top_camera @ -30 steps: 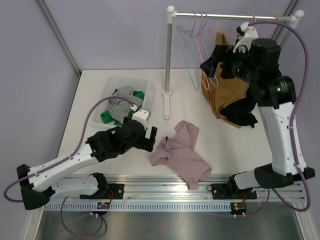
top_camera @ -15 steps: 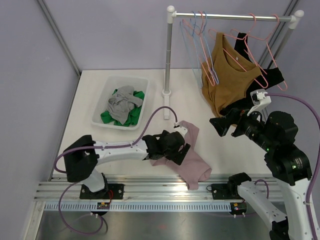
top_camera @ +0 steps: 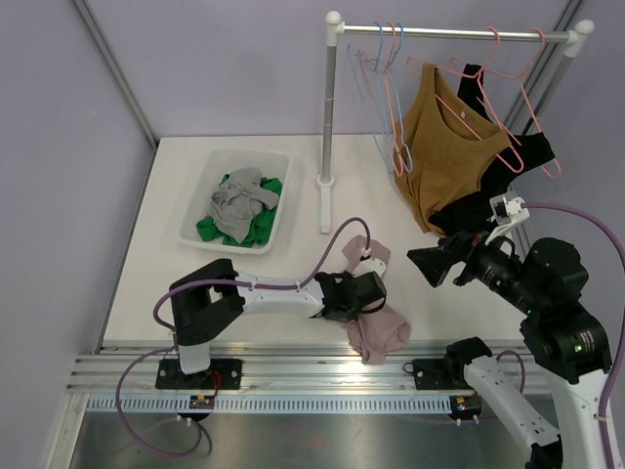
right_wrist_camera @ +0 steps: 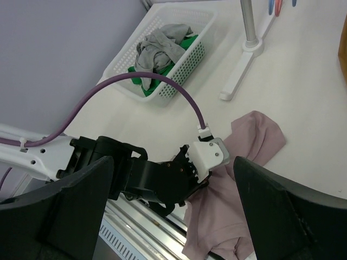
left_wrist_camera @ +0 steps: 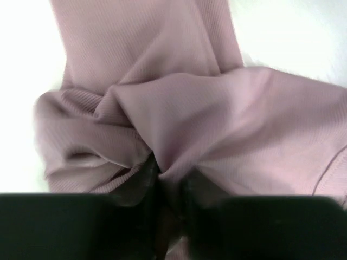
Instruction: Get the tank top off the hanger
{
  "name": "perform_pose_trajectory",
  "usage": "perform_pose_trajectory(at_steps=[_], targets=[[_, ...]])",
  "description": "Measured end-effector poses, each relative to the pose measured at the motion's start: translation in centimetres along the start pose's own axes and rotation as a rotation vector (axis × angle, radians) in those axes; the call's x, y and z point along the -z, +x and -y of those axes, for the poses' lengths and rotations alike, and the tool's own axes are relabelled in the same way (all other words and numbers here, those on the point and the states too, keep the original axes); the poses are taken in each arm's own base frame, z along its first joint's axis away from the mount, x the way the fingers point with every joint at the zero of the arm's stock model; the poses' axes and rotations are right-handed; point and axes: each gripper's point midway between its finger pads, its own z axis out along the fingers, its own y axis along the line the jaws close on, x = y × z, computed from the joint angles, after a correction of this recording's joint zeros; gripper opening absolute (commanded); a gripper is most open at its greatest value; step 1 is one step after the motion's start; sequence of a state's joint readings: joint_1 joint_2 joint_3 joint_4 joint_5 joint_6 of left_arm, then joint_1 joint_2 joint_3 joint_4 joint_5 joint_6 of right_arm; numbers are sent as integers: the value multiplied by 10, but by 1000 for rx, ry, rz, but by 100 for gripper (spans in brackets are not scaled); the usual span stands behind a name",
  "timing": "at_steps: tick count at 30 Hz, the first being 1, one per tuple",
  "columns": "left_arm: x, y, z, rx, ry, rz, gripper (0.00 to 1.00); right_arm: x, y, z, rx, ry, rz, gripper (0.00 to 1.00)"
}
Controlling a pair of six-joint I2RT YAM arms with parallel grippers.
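Note:
A brown tank top [top_camera: 444, 147] hangs on a pink hanger [top_camera: 522, 98] from the rail [top_camera: 449, 33], with a black garment [top_camera: 532, 149] behind it. On the table lies a pink garment [top_camera: 379, 330], bunched up. My left gripper [top_camera: 374, 293] is shut on a fold of it; in the left wrist view the pink garment [left_wrist_camera: 217, 108] is pinched between the dark fingers [left_wrist_camera: 138, 181]. My right gripper [top_camera: 430, 264] hovers open and holding nothing right of that, below the brown tank top. Its wrist view looks down on the pink garment [right_wrist_camera: 255, 141] and the left arm.
A white basket [top_camera: 195, 230] with grey and green clothes sits at the back left. The rack's white post [top_camera: 328, 117] and its base stand mid-table. Blue and pink bare hangers [top_camera: 386, 88] hang at the rail's left end. The metal rail of the arm bases runs along the near edge.
My left gripper slid right over the pink garment and shut on it, gathering the cloth. My right arm came down from the rack to mid-air over the table's right side.

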State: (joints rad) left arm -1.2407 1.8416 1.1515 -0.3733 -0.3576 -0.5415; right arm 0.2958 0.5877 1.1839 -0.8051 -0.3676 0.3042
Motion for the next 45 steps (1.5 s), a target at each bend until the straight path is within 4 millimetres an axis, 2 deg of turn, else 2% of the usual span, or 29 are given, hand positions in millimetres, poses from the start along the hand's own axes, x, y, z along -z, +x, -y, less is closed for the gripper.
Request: perform_pose_trajectory(at_steps=[1, 4, 7, 9, 11, 13, 16, 20, 23, 25, 29, 31, 33, 35, 37, 39, 41, 45], targets=[[1, 0, 0, -5, -6, 4, 0, 3, 0, -2, 2, -5, 8, 99], [5, 1, -6, -11, -38, 4, 0, 9, -2, -5, 8, -12, 25, 100], [21, -1, -23, -23, -99, 7, 0, 17, -7, -10, 18, -17, 44, 99], [43, -12, -37, -23, -136, 32, 0, 22, -12, -13, 26, -21, 56, 99], [70, -32, -49, -7, -157, 83, 0, 26, -16, -16, 34, -22, 70, 100], [105, -65, -66, 35, -172, 164, 0, 29, -18, -17, 43, -22, 79, 99], [161, -118, -102, 129, -205, 311, 0, 30, -16, -17, 45, -19, 74, 99], [229, -158, -162, 231, -286, 453, 0, 31, -15, -16, 46, -16, 68, 99], [269, -174, -204, 282, -362, 516, 0, 31, -15, -16, 48, -17, 69, 100], [288, -180, -232, 309, -420, 535, 0, 31, -16, -16, 48, -17, 70, 99], [306, -183, -284, 361, -519, 523, 0, 31, -16, -17, 48, -18, 71, 100], [306, -183, -314, 400, -561, 502, 0, 31, -16, -17, 48, -20, 72, 100], [297, -184, -339, 430, -580, 467, 0, 31, -17, -17, 50, -22, 75, 99], [282, -182, -360, 450, -589, 418, 0, 31, -18, -19, 52, -29, 78, 99], [258, -181, -384, 474, -584, 349, 0, 30, -19, -21, 54, -41, 80, 100], [224, -182, -401, 490, -550, 277, 0, 29, -21, -22, 56, -51, 84, 99], [182, -179, -416, 508, -512, 200, 0, 26, -22, -22, 49, -49, 86, 99], [87, -149, -428, 533, -427, -7, 0, 16, -24, -11, 4, 1, 79, 99]])
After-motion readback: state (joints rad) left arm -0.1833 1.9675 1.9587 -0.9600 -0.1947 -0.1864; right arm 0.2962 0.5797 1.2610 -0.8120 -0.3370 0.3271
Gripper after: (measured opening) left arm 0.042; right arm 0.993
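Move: With the pink tank top already between the left fingers at table height, the white basket lies about 26 cm ahead and 31 cm to the left, its middle some 3 cm higher. In it, the green top lies about 21 cm ahead and 27 cm left of the hand. The rack's foot stands 25 cm ahead and only 11 cm left, at table level. From the right hand, the basket is 26 cm ahead, 35 cm left and 30 cm below. Finishing its pinch on the pink tank top, the left hand lifts it steeply by about 36 cm while swinging left and forward, then, shut throughout, reaches farther forward and sinks some 20 cm over the basket. Its fingers tip outward on the rise and back down on the descent, and the wrist turns about 40 degrees counter-clockwise. The empty right hand, still open, shifts up slightly. ##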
